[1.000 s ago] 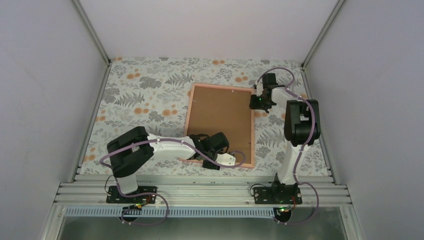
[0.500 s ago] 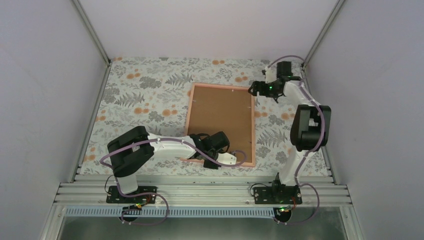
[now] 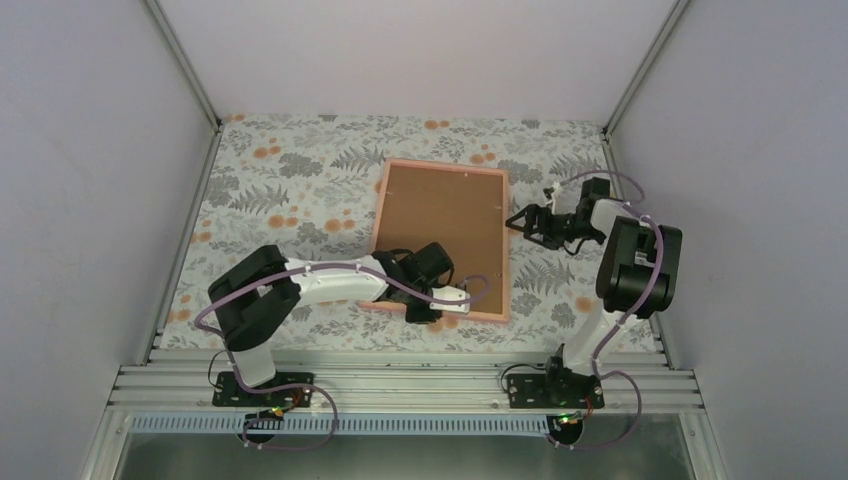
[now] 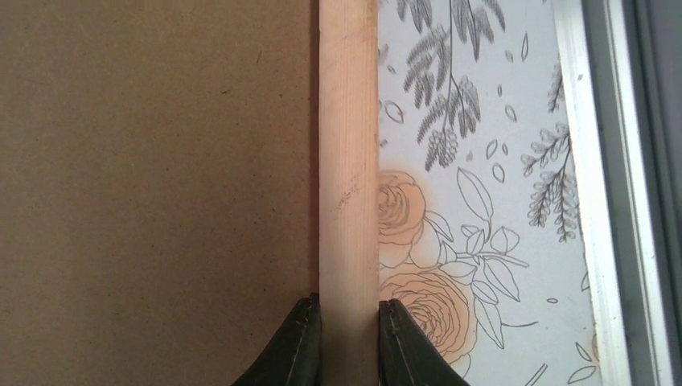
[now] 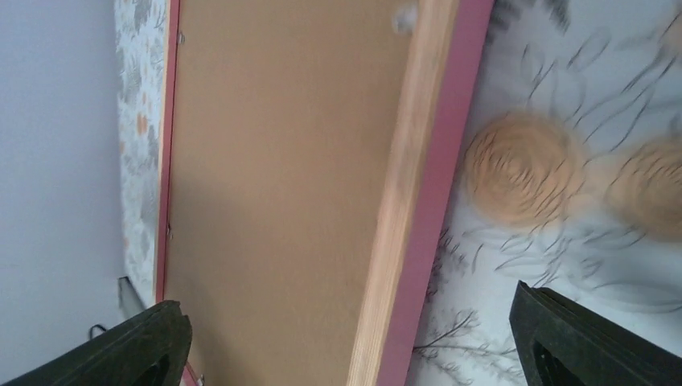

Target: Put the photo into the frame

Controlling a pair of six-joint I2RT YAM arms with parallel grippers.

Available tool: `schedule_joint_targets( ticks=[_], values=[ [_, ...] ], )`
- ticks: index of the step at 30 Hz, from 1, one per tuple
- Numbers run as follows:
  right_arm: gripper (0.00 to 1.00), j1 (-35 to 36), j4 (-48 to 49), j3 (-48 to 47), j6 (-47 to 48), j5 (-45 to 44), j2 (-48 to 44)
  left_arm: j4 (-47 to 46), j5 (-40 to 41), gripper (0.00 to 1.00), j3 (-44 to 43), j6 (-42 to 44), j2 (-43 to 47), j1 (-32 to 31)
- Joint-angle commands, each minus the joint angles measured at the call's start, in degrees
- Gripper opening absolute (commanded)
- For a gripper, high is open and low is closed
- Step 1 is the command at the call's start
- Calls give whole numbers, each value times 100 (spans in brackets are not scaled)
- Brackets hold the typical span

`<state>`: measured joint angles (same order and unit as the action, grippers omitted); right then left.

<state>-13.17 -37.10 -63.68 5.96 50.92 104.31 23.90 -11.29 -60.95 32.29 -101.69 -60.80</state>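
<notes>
The pink frame (image 3: 505,250) lies flat on the table with the brown backing board (image 3: 440,225) facing up inside it. The photo is hidden. My left gripper (image 3: 418,306) is at the frame's near edge. In the left wrist view its gripper (image 4: 348,318) is shut on the pale wooden rail of the frame (image 4: 348,161), one finger on the board (image 4: 153,177) side and one on the cloth side. My right gripper (image 3: 515,222) hovers by the frame's right rail. In the right wrist view the right gripper (image 5: 354,342) is open, straddling the frame rail (image 5: 410,201) without touching it.
A floral cloth (image 3: 290,180) covers the table. Grey enclosure walls (image 3: 90,180) stand on the left, back and right. An aluminium rail (image 3: 400,385) runs along the near edge, close beyond the frame's near rail in the left wrist view (image 4: 599,201).
My left gripper closed on the frame's near rail, and the frame shifted slightly away. My right gripper opened, left the frame's far right corner and swung nearer along the right rail.
</notes>
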Motion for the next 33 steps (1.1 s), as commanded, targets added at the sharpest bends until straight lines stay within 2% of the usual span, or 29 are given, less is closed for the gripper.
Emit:
schedule_joint_targets(
  ticks=[1,5,14,22,28,33],
  values=[
    [99,-37,456,406,-298,757,-160,-136,-405,2,-407,-390,483,212],
    [99,-37,606,549,-492,1337,83,-184,-608,2,-424,-417,640,286],
    [92,4,1390,917,-1384,2488,762,-230,-889,2,-512,-460,714,323],
    [75,333,1556,787,-1606,3275,1325,-175,-1087,2,-546,-388,607,322],
    [54,447,1439,569,-1540,3519,1604,-133,-1156,2,-506,-306,574,296],
    [41,484,1491,558,-1614,3662,1704,-37,-1081,2,-531,-182,621,270]
  ],
)
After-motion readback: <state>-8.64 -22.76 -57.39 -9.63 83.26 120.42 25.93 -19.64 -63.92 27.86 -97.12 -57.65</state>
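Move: My left hand already pinches the frame's near rail close to its middle; the frame's right rail is about 16 cm ahead of that hand and 17 cm to its right. From my open right hand, the middle of that right rail lies some 5 cm left, 3 cm back and 4 cm below. The brown board's middle is about 19 cm left of my right hand and 3 cm back, and the frame's near right corner 5 cm left and 20 cm back. With my left hand still pinching the near rail, I raise it about 5 cm, most of that early on. Meanwhile my right hand swings some 7 cm left onto the right rail, easing slightly back and down, its wrist rolling about 35 degrees until the fingers point nearly level to the left. They close about halfway around the rail, one finger above and one reaching under. ##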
